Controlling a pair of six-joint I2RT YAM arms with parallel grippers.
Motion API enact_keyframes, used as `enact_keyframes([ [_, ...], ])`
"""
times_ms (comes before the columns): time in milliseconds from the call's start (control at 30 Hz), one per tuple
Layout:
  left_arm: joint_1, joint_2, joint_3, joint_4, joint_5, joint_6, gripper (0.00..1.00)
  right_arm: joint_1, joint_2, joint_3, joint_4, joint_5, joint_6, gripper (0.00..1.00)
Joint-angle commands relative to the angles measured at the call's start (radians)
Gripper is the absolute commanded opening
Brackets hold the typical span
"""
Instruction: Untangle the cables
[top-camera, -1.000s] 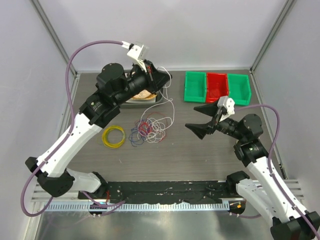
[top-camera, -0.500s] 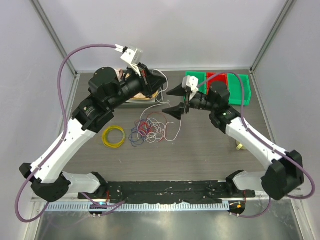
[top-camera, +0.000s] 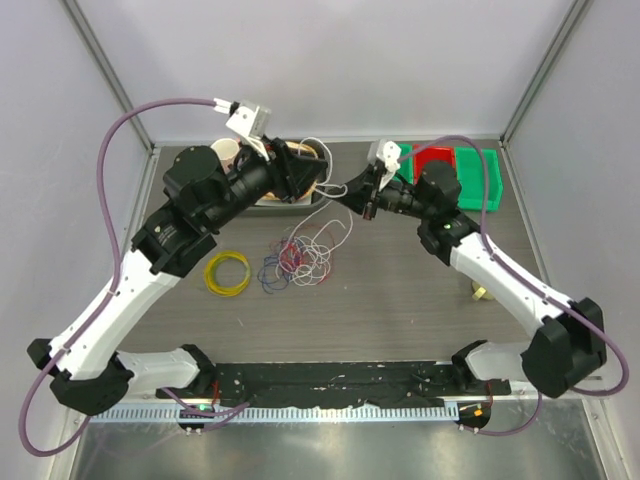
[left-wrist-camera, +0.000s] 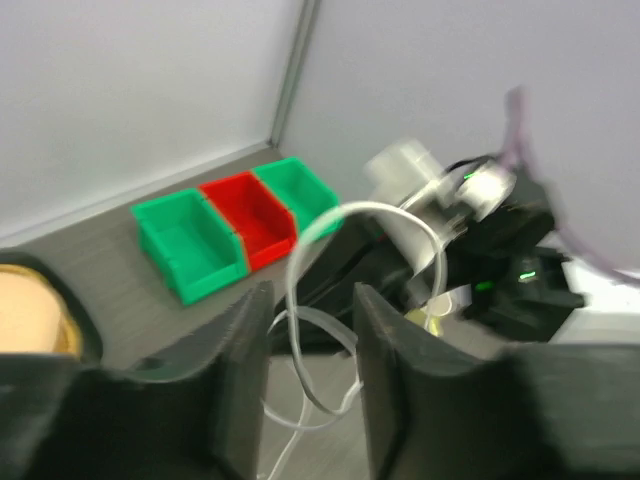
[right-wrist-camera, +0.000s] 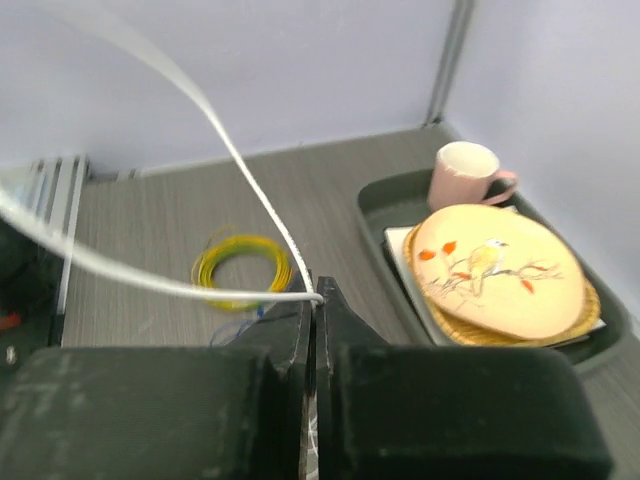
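Note:
The cables are a tangle of thin red, white and dark blue wires on the table centre. One white cable rises out of the tangle toward the two grippers, which meet above the table's back centre. My right gripper is shut on this white cable, pinching it at its tips. In the left wrist view my left gripper stands slightly open. The white cable loops loosely through the gap between its fingers.
A small yellow wire ring lies left of the tangle. A dark tray at the back holds a bird plate and a pink mug. Green and red bins stand at back right. A yellow mug stands on the right.
My right arm swung from the right side to the back centre and shut on the white cable. My left gripper parted slightly, and its arm drew back to the left.

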Motion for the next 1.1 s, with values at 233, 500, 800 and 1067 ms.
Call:
enact_keyframes([
  [233,0.000,-0.259,-0.462,0.113,-0.357,-0.118,1.00,0.002,-0.171,0.392,-0.317,0.693,0.230,0.01],
  [500,0.000,-0.181,-0.666,0.293,-0.134,-0.054,1.00,0.004,-0.070,0.722,-0.476,0.588,0.390,0.01],
  [800,0.000,-0.033,-0.645,0.363,-0.005,-0.055,1.00,0.004,-0.038,0.858,-0.525,0.587,0.431,0.01],
  [1067,0.001,0.061,-0.688,0.392,-0.051,-0.129,1.00,0.001,-0.021,0.715,-0.592,0.985,0.271,0.01],
])
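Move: The cable tangle lies on the table about 8 cm ahead of the left hand, 6 cm to its left and 48 cm below. From the right hand, which already pinches the white cable drawn up from it, the tangle is roughly 4 cm ahead, 9 cm left and 33 cm down. The yellow cable ring sits some 18 cm left of the tangle, and the plate tray about 21 cm farther out and 9 cm left of the tangle. Still pinching the white cable, the right hand rises some 25 cm and rightward; left opens and sinks as far. ##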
